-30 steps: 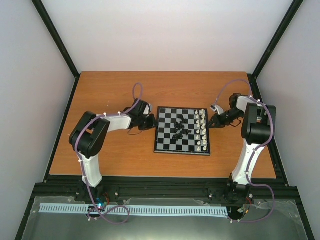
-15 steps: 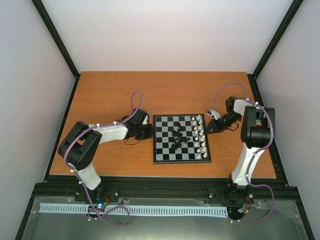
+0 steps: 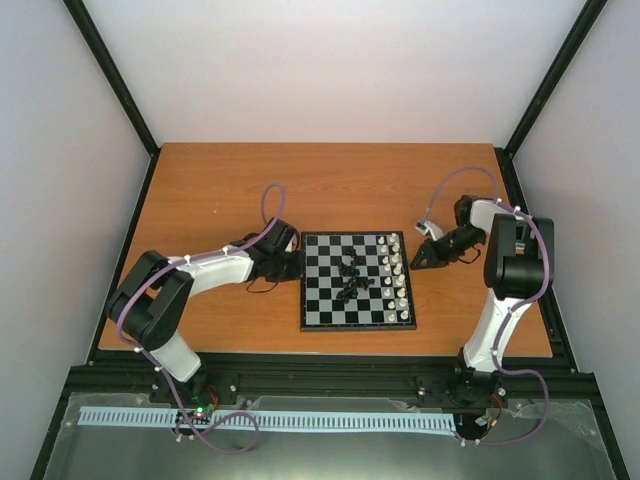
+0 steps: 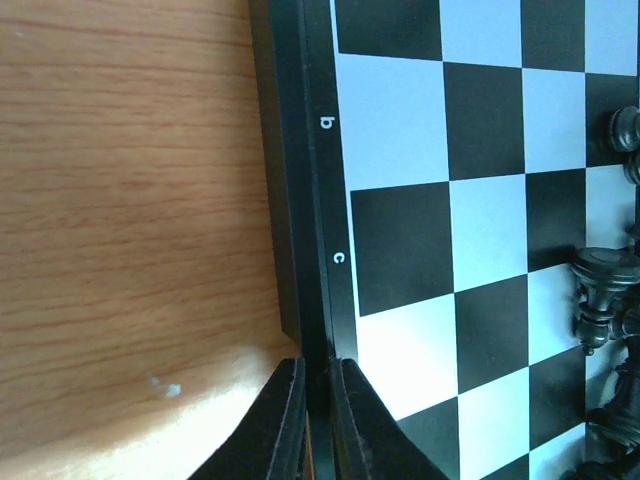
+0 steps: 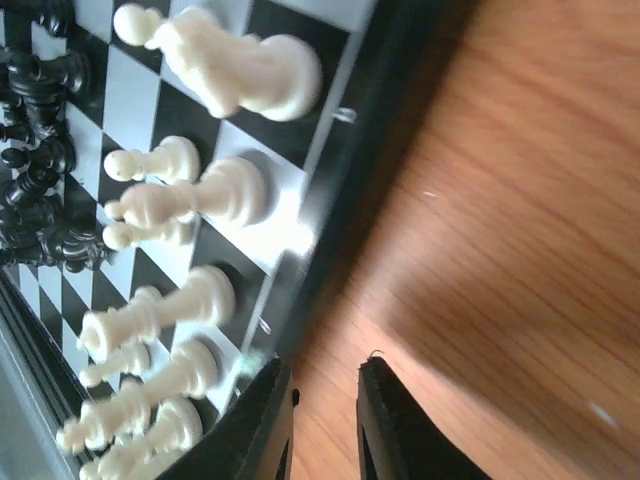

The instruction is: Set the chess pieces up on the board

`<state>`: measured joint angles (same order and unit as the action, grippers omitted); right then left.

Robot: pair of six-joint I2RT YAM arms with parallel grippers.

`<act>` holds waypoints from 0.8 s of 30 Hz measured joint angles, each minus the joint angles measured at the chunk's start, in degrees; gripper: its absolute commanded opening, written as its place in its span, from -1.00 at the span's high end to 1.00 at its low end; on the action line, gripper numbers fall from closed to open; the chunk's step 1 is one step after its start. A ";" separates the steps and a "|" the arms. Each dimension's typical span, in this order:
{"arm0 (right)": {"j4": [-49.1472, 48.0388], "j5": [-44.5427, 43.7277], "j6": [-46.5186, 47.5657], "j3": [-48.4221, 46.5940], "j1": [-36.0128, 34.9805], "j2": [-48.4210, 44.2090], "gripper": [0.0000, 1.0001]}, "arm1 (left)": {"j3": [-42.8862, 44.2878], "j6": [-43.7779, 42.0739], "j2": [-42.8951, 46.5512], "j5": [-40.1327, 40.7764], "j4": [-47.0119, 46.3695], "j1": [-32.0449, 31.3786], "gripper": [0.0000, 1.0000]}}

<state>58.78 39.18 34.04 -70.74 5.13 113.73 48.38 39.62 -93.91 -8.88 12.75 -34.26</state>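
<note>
The board (image 3: pixel 325 300) lies mid-table. White chess pieces (image 3: pixel 398 280) stand in two files along its right side. Black chess pieces (image 3: pixel 350 278) lie jumbled near its centre. My left gripper (image 3: pixel 297 266) is at the board's left edge. In the left wrist view the left gripper (image 4: pixel 318 362) is shut on the board's black border (image 4: pixel 312 200) near the letter c, with black pieces (image 4: pixel 600 290) at the right. My right gripper (image 3: pixel 415 258) is just off the board's right edge. In the right wrist view the right gripper (image 5: pixel 325 368) stands narrowly open over bare wood, beside the border (image 5: pixel 350 170) and the white pieces (image 5: pixel 230 190).
The wooden table (image 3: pixel 220 190) is fenced by a black frame, with white walls behind. A black rail (image 3: pixel 320 375) runs along the near edge by the arm bases.
The board has slid left and toward the near edge with the left gripper clamped on its border; the left arm has folded back. The right gripper has followed slightly left.
</note>
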 measured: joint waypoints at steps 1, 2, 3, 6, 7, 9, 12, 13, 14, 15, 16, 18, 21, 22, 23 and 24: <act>0.39 -0.17 0.00 -0.17 0.72 -0.42 0.58 | 0.28 -0.55 0.46 0.63 1.09 -0.04 0.79; 0.79 -0.52 -0.02 -0.59 1.70 -1.14 0.48 | 0.68 -1.09 1.03 1.29 2.29 -0.11 0.79; 1.22 -0.94 -0.15 -1.07 2.67 -2.05 0.36 | 1.25 -1.84 1.79 2.05 3.72 -0.15 0.79; 1.86 -2.16 -0.61 -2.95 5.16 -6.08 -0.88 | 3.78 -3.76 4.83 3.82 6.88 -0.13 0.75; 1.88 -2.67 -0.76 -3.39 5.81 -7.96 -0.98 | 4.50 -4.24 5.68 4.35 7.50 -0.09 0.71; 1.86 -3.63 -1.16 -4.11 6.49 -11.78 -1.00 | 6.60 -5.60 8.11 5.20 9.49 -0.11 0.57; 1.49 -4.55 -1.81 -4.87 6.49 -18.18 -1.00 | 9.73 -7.96 11.21 6.64 12.79 -0.15 0.30; 1.22 -4.81 -2.21 -4.98 6.47 -20.06 -1.00 | 10.69 -8.63 11.89 7.15 13.90 -0.15 0.23; 0.85 -5.27 -3.15 -5.09 6.40 -22.10 -1.00 | 11.63 -9.20 12.46 7.48 15.04 -0.15 0.16; 0.46 -5.84 -3.98 -5.16 6.40 -23.82 -1.00 | 12.61 -9.73 13.00 7.89 16.35 -0.13 0.05; 0.15 -6.32 -4.92 -5.40 6.40 -25.35 -1.00 | 13.31 -10.32 13.44 8.11 17.38 -0.13 -0.11; -0.87 -7.04 -6.56 -5.99 6.40 -28.13 -1.00 | 15.34 -11.23 14.47 8.48 20.39 -0.13 -0.89; -3.56 -6.01 -7.21 -5.99 6.40 -32.85 -1.00 | 20.98 -13.22 15.19 9.35 25.20 -0.13 -0.99; -5.68 -5.01 -7.28 -5.11 6.40 -34.80 -1.00 | 22.80 -13.62 15.23 9.88 25.97 -0.13 -0.99; -8.90 -3.91 -7.58 -3.15 6.40 -37.55 -1.00 | 25.22 -14.10 15.26 11.02 26.86 -0.13 -0.99; -12.20 -3.10 -8.57 -0.52 6.40 -40.76 -1.00 | 27.28 -14.47 15.28 12.44 27.56 -0.13 -0.99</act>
<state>46.59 36.07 25.47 -71.26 11.53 72.97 75.66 25.15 -78.63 3.55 40.32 -34.39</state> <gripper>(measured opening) 1.000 0.994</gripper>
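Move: The heap of toppled black pieces lies about 14 cm to the right of my left hand and 3 cm back. From my right hand it is some 16 cm left and 4 cm back, only slightly above fingertip height. Under it is the chessboard, its middle about 15 cm left of my right hand and 4 cm back. The standing white pieces are 5 cm left of that hand and 3 cm back. I lift both hands away from the two side edges of the board, just over 20 cm up, and open both nearly shut grippers wide. My right hand swings about 5 cm out to the right as it starts to rise and tips its fingers up and forward by nearly 50 degrees; my left, coming free of the left edge, tips the same way by about half that. ##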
